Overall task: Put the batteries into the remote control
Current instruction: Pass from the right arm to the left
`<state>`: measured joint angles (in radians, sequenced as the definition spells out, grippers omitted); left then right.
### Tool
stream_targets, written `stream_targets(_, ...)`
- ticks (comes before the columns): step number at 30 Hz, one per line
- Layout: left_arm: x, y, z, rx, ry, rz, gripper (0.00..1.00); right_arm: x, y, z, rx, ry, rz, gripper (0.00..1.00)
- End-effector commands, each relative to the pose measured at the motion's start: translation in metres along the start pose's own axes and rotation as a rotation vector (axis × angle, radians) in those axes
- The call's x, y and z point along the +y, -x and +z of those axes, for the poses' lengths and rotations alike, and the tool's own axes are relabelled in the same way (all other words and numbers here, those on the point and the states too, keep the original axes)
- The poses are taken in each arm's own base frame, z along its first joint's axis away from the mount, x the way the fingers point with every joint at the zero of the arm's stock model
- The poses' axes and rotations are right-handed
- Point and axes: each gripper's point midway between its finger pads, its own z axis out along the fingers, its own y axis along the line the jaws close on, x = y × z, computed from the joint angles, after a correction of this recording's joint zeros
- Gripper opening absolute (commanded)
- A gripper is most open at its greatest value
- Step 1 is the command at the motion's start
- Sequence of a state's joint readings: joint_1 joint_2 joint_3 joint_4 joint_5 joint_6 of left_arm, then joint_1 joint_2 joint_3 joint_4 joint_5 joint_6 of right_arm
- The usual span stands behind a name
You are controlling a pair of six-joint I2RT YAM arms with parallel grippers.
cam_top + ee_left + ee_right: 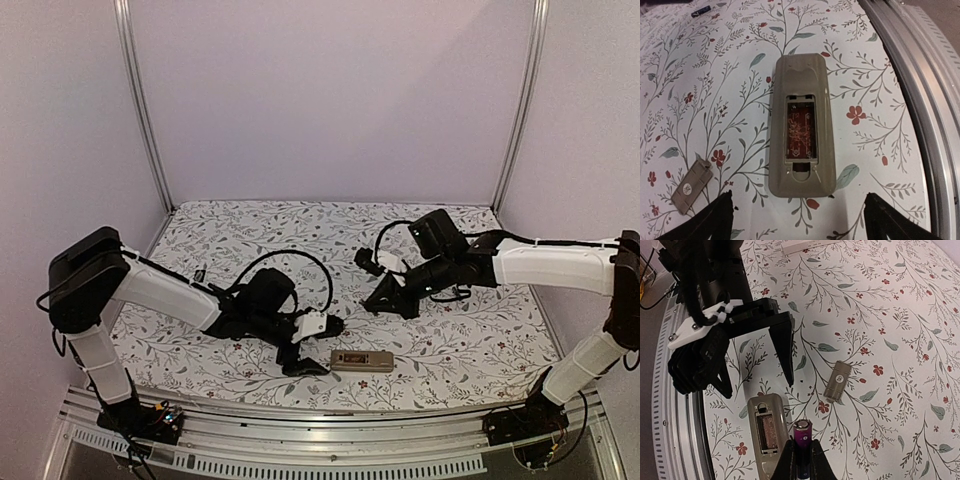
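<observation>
The beige remote control [799, 125] lies back-up on the flowered cloth, near the front edge [362, 360]. Its battery bay is open and holds nothing but a red circuit board. My left gripper [802, 222] is open, its fingertips spread wide just short of the remote's near end and nothing between them [318, 347]. My right gripper [802, 447] is shut on a purple battery [803, 432], which it holds end-up above the cloth beside the remote [767, 432]. A small dark battery [701, 11] lies far off on the right [198, 273].
The beige battery cover [691, 182] lies loose on the cloth beside the remote [836, 381]. The metal rail [920, 100] of the table's front edge runs close past the remote. A flat white object [805, 246] lies further along the cloth.
</observation>
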<state>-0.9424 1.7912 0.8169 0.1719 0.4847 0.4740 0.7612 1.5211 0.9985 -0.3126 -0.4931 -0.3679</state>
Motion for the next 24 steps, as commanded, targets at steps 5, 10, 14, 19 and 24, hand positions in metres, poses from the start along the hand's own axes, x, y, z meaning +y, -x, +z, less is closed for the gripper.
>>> stream_targets(5, 0.002, 0.016, -0.011, -0.068, 0.094, 0.078, 0.89, 0.004, -0.021, 0.009, 0.077, 0.029, 0.027, 0.0)
stream_targets(10, 0.02, 0.045, -0.028, -0.185, 0.193, 0.08, 0.78, 0.008, -0.011, 0.003, 0.041, 0.034, -0.027, 0.0)
stream_targets(14, 0.03, 0.076, -0.046, -0.266, 0.255, 0.155, 0.71, 0.033, -0.003, -0.008, -0.046, 0.098, -0.173, 0.03)
stream_targets(19, 0.021, 0.115, -0.066, -0.387, 0.161, 0.255, 0.7, 0.074, 0.01, -0.042, -0.313, 0.144, -0.511, 0.01)
stream_targets(24, 0.014, 0.129, -0.064, -0.417, 0.106, 0.274, 0.62, 0.072, 0.03, -0.057, -0.363, 0.079, -0.582, 0.0)
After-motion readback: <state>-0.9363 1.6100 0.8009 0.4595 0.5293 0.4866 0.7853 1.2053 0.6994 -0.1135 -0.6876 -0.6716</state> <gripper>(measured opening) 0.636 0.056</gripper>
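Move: The battery, already in the right gripper's fingers, lies about 8 cm to the right of the open left hand, 5 cm ahead and roughly 10 cm above. The remote's middle is some 6 cm right of the left hand, level with it fore-and-aft and 3 cm below; the battery cover lies 9 cm straight ahead, 4 cm below. From the right hand, the left gripper is about 8 cm left, 5 cm back and 10 cm lower. Upward, after a brief near-stop, the empty left hand climbs about 13 cm from beside the remote towards the battery's height, edging right as its fingers swing up towards level and partly close. The right hand keeps its pinch on the battery, dips slightly, then draws back about 7 cm and rises, turning some 30 degrees so that the battery's end faces the left gripper. ##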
